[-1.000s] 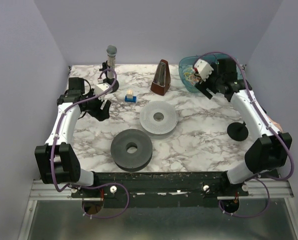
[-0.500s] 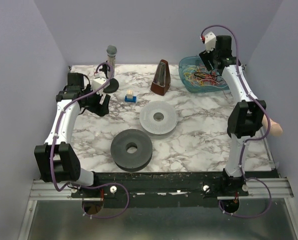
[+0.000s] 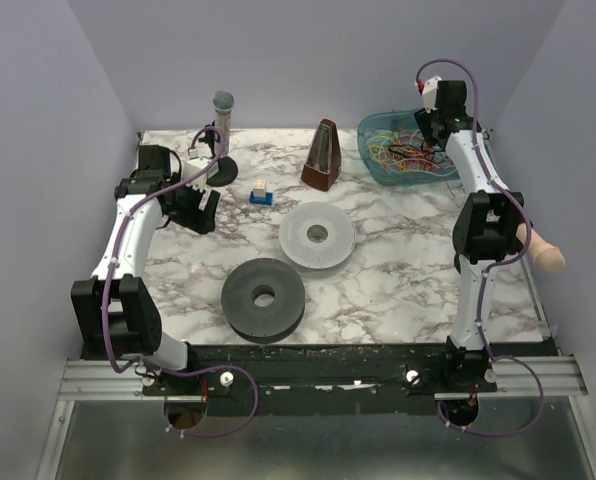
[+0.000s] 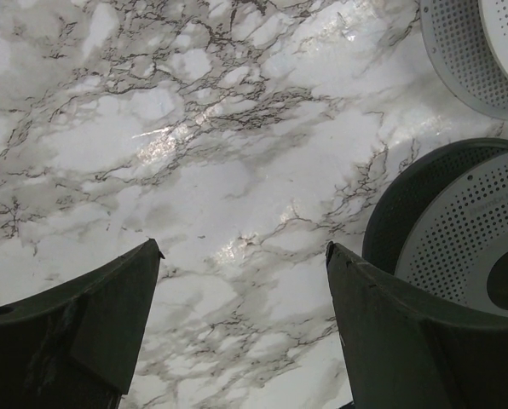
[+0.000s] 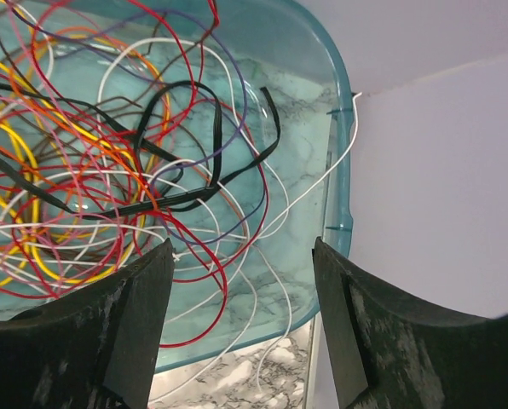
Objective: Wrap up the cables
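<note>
The cables are a loose tangle of thin red, yellow, white and black wires lying in a teal bin at the back right of the table. My right gripper hangs over the bin's right end. In the right wrist view its fingers stand open above the cables with no wire pinched between them. A white wire trails over the bin's rim. My left gripper is open over bare marble at the left, with nothing between its fingers.
A dark grey disc and a white perforated disc lie mid-table, and both show in the left wrist view. A metronome, a microphone on a stand and a small blue block stand at the back. Walls close in on three sides.
The right arm has stretched forward and swung its gripper from the bin's near side to over its right end. The left arm has barely shifted.
</note>
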Motion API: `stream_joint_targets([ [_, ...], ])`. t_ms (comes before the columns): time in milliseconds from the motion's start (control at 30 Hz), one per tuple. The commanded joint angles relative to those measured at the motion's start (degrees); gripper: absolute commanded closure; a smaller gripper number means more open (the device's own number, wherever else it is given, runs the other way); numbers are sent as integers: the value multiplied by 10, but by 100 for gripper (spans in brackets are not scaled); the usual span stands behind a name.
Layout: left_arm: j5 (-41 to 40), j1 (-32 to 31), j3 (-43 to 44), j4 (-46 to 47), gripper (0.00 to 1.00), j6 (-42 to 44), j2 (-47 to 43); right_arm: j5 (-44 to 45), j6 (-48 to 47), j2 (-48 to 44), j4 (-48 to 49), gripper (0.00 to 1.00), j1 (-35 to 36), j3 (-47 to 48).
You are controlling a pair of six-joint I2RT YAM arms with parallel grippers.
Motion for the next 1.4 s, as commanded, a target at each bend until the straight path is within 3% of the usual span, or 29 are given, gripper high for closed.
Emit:
stream_joint_targets([
  [0, -18, -4, 19, -17, 13, 1, 2, -2, 9, 27, -20, 26, -10, 0],
  [433, -23, -5, 30, -23, 13, -1, 14, -18, 14, 78, -20, 36, -30, 13],
  [500, -25, -6, 32, -25, 13, -1, 17, -10, 13, 85, -20, 41, -33, 14],
  [633, -25, -8, 39, -27, 13, -1, 21, -10, 12, 80, -12, 66, -38, 13],
  [667, -25, -8, 41, -27, 13, -1, 23, -10, 10, 77, -9, 76, -38, 14],
  [700, -24, -8, 42, -27, 13, -1, 23, -7, 11, 71, -8, 97, -38, 14],
  [733, -22, -9, 41, -27, 13, -2, 24, -5, 14, 64, -6, 99, -38, 14],
  [1133, -22, -15, 29, -18, 13, 11, 9, 11, 36, -85, 37, 99, -17, 37],
  [1367, -9, -17, 31, -17, 13, 24, -21, 4, 82, -227, 195, 99, 3, -6],
])
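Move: The red cable strand that the right hand goes for lies in the basket's cable pile, about 9 cm below this hand, some 3 cm to its right and level with it fore and aft. The basket's middle is roughly 4 cm left of the hand. The metronome stands about 30 cm left and 4 cm back, the pale spool some 28 cm left and 22 cm back. From the left hand, the strand lies about 57 cm right and 25 cm ahead. Down into the basket goes the open right hand, about 8 cm and drifting some 3 cm right, tipping slightly downward as it narrows, then shuts its fingers on a red cable. Closed on that strand, it climbs steeply, some 25 cm and still speeding up, the fingers swinging up about 30 degrees as it leaves the pile. ##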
